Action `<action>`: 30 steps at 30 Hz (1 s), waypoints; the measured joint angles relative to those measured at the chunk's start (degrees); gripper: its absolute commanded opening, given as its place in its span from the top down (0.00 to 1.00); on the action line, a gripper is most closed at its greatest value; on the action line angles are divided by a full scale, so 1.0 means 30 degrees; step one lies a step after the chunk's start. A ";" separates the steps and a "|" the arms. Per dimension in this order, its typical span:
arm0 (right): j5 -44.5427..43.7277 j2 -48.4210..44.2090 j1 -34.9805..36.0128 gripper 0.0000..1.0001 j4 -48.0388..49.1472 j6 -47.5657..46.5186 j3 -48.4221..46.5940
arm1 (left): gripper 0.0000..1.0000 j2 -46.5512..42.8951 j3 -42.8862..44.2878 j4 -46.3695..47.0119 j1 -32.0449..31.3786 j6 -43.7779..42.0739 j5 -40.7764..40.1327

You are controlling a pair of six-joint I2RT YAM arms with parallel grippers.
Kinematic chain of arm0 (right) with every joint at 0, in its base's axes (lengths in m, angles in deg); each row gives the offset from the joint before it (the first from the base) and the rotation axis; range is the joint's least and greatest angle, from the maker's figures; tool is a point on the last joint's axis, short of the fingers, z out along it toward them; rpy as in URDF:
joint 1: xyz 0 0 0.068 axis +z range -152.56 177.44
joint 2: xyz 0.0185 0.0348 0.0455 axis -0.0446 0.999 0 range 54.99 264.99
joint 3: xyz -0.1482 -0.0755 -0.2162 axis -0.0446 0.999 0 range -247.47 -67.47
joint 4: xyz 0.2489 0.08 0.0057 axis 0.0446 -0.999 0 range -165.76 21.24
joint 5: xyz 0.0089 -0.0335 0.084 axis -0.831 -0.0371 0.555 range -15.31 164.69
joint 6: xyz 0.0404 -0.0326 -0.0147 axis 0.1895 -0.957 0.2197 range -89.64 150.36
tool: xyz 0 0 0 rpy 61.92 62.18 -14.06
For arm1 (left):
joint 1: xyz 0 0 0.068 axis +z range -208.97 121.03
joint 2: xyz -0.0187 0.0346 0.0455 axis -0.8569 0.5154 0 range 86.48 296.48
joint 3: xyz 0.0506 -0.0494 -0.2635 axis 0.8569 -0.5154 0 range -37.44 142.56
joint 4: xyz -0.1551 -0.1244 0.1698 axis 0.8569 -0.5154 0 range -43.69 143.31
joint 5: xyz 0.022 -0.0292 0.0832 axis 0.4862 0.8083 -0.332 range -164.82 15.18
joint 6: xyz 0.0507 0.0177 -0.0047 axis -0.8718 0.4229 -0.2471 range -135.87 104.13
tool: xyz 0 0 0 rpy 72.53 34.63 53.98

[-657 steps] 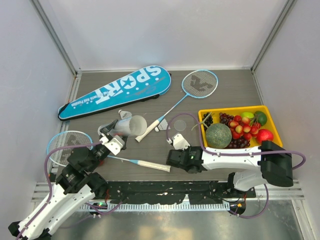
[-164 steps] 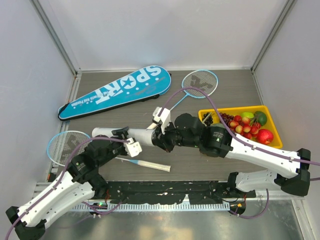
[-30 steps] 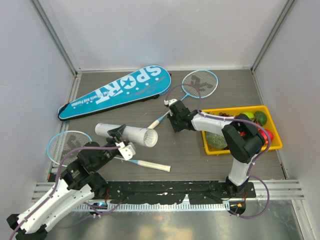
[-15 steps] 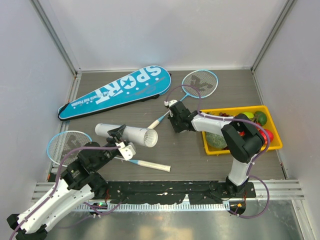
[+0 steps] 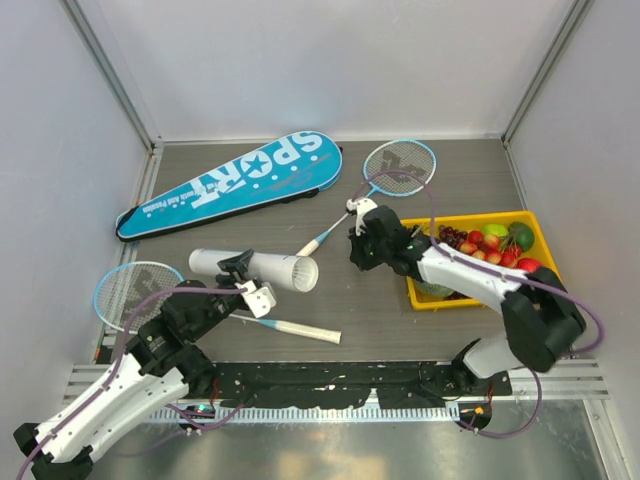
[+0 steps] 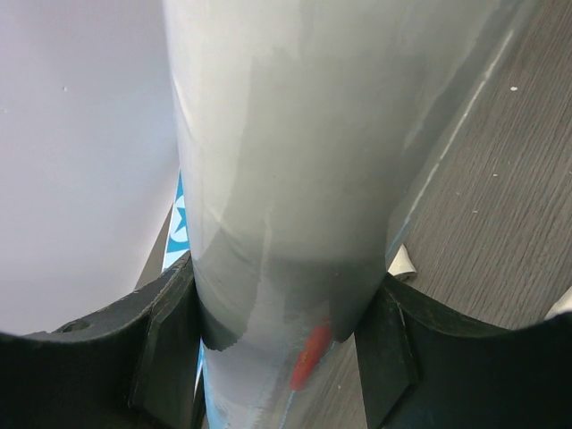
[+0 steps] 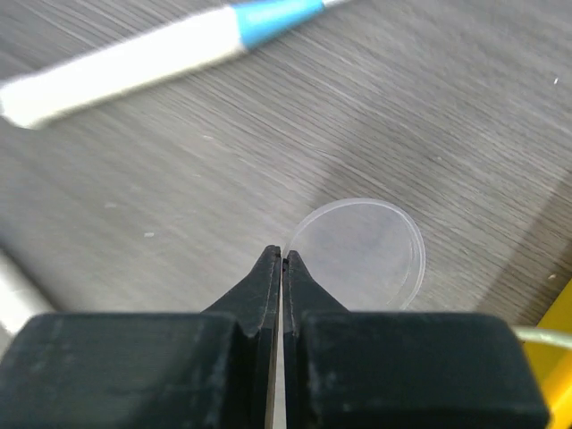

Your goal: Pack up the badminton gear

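My left gripper (image 5: 250,280) is shut on the long white tube (image 5: 255,268), which lies level with its open end to the right; in the left wrist view the tube (image 6: 286,161) fills the space between the black fingers (image 6: 170,357). My right gripper (image 5: 357,250) is shut on the rim of a clear round lid (image 7: 357,255), just right of the tube's mouth. One racket (image 5: 400,167) lies behind it, its handle (image 7: 134,58) close by. The other racket (image 5: 135,290) lies at the left. The blue SPORT bag (image 5: 235,183) lies at the back.
A yellow tray (image 5: 470,219) of fruit sits at the right, under my right arm. White walls close in the table on three sides. A red smudge (image 6: 308,353) shows through the tube's wall.
My right gripper has shut on the lid's rim and shifted well towards the back, with its arm swung round to the right. The left arm came down a little, and the tube now lies level.
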 measured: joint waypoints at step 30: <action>0.2076 -1.1606 0.7184 0.95 0.6084 0.2229 0.1566 | 1.00 0.3483 0.1734 -0.1858 0.0000 0.1683 -0.1778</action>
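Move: The open mouth of the shuttlecock tube, which my left hand holds, is about 15 cm back, 12 cm left and 25 cm above my right hand, which already pinches the clear lid. The far racket's grip is some 13 cm left and 2 cm ahead of my right hand, 6 cm lower; the fruit basket's middle is level, 32 cm right. From my left hand the lid is roughly 12 cm ahead, 27 cm right and 17 cm down. I lift the lid fast off the table area with my right hand, about 25 cm up, drawing it back some 14 cm and then, slowing, left to the tube's mouth, while the wrist swings up from steeply down to level, pointing left; my fingers stay shut on the lid. My left hand keeps the tube gripped, sinking about 2 cm and tipping some 10 degrees. ##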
